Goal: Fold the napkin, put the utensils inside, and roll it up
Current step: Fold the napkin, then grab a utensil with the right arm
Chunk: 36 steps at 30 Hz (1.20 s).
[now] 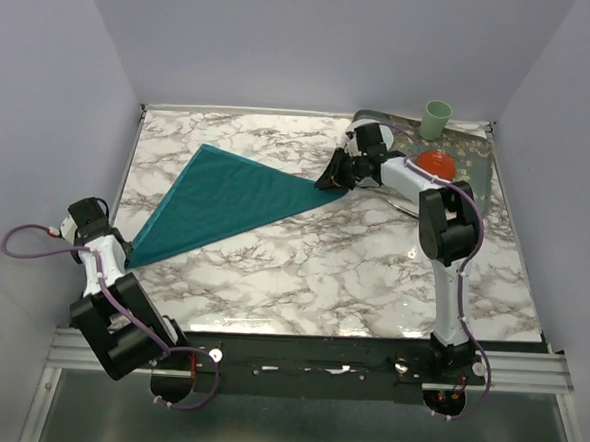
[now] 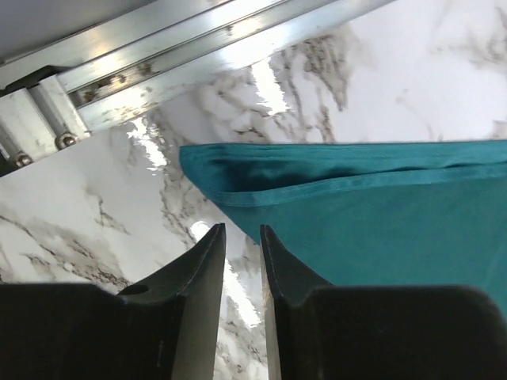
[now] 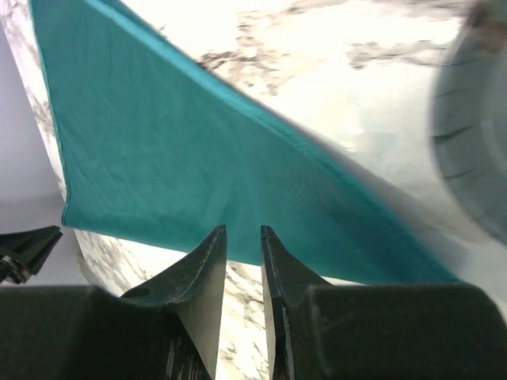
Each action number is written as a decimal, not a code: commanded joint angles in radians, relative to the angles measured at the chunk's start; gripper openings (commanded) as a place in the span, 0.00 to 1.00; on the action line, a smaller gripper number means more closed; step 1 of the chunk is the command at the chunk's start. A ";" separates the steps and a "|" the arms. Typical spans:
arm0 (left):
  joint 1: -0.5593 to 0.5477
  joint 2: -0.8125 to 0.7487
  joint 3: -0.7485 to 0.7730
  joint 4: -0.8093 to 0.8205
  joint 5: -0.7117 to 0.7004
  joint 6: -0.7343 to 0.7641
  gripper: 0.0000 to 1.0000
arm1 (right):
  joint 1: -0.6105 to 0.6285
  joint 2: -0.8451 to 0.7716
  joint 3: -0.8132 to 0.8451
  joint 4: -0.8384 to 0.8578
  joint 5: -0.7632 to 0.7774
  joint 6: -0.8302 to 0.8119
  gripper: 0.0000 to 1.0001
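Observation:
The teal napkin [image 1: 226, 197] lies flat on the marble table, folded into a long triangle that points right. My left gripper [image 1: 123, 245] sits at its near-left corner; in the left wrist view the gripper [image 2: 242, 229] is open a narrow gap just short of the napkin's hemmed double edge [image 2: 380, 229], with only marble between the fingers. My right gripper [image 1: 330, 175] is at the right tip. In the right wrist view it [image 3: 243, 229] is open a little over the napkin's edge [image 3: 174, 150], holding nothing. A thin silver utensil is in view, to the right of my right gripper.
A patterned grey-green tray [image 1: 474, 157] lies at the back right, with a pale green cup [image 1: 438, 118] and a red-orange round thing [image 1: 436, 163] on it. A blurred grey round object [image 3: 471, 127] shows beside the right gripper. A metal rail [image 2: 198, 47] runs along the near edge.

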 commanded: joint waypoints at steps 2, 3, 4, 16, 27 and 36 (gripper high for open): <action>0.029 0.076 -0.038 0.036 -0.076 -0.044 0.34 | -0.051 0.056 0.018 -0.057 -0.015 0.003 0.32; 0.030 0.111 -0.025 0.036 -0.075 -0.051 0.34 | -0.053 0.061 0.018 -0.060 -0.017 -0.006 0.32; 0.032 0.125 -0.019 0.037 -0.075 -0.055 0.33 | -0.053 0.064 0.020 -0.060 -0.020 -0.006 0.32; 0.043 0.024 0.010 -0.023 -0.059 -0.052 0.37 | -0.060 0.012 0.041 -0.109 0.000 -0.064 0.33; -0.531 -0.087 0.143 0.179 0.206 -0.074 0.74 | -0.028 -0.405 -0.157 -0.202 0.198 -0.213 0.62; -1.089 0.200 0.516 0.194 0.316 0.097 0.70 | -0.236 -0.645 -0.520 -0.236 0.399 0.077 0.77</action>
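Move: The left hand hovers about 5 cm above the folded napkin's left corner, which lies some 1 cm back and 1 cm left of it; the napkin's far corner is roughly 36 cm ahead and 16 cm right. From the right hand, some 6 cm above the napkin, the right corner lies about 2 cm ahead and 5 cm right, the white plate 18 cm ahead and 11 cm right, the silver utensil 22 cm right and 3 cm back. Both hands dip about 3 cm over the napkin, then rise rightwards, opening, the left sweeping some 30 cm right. ##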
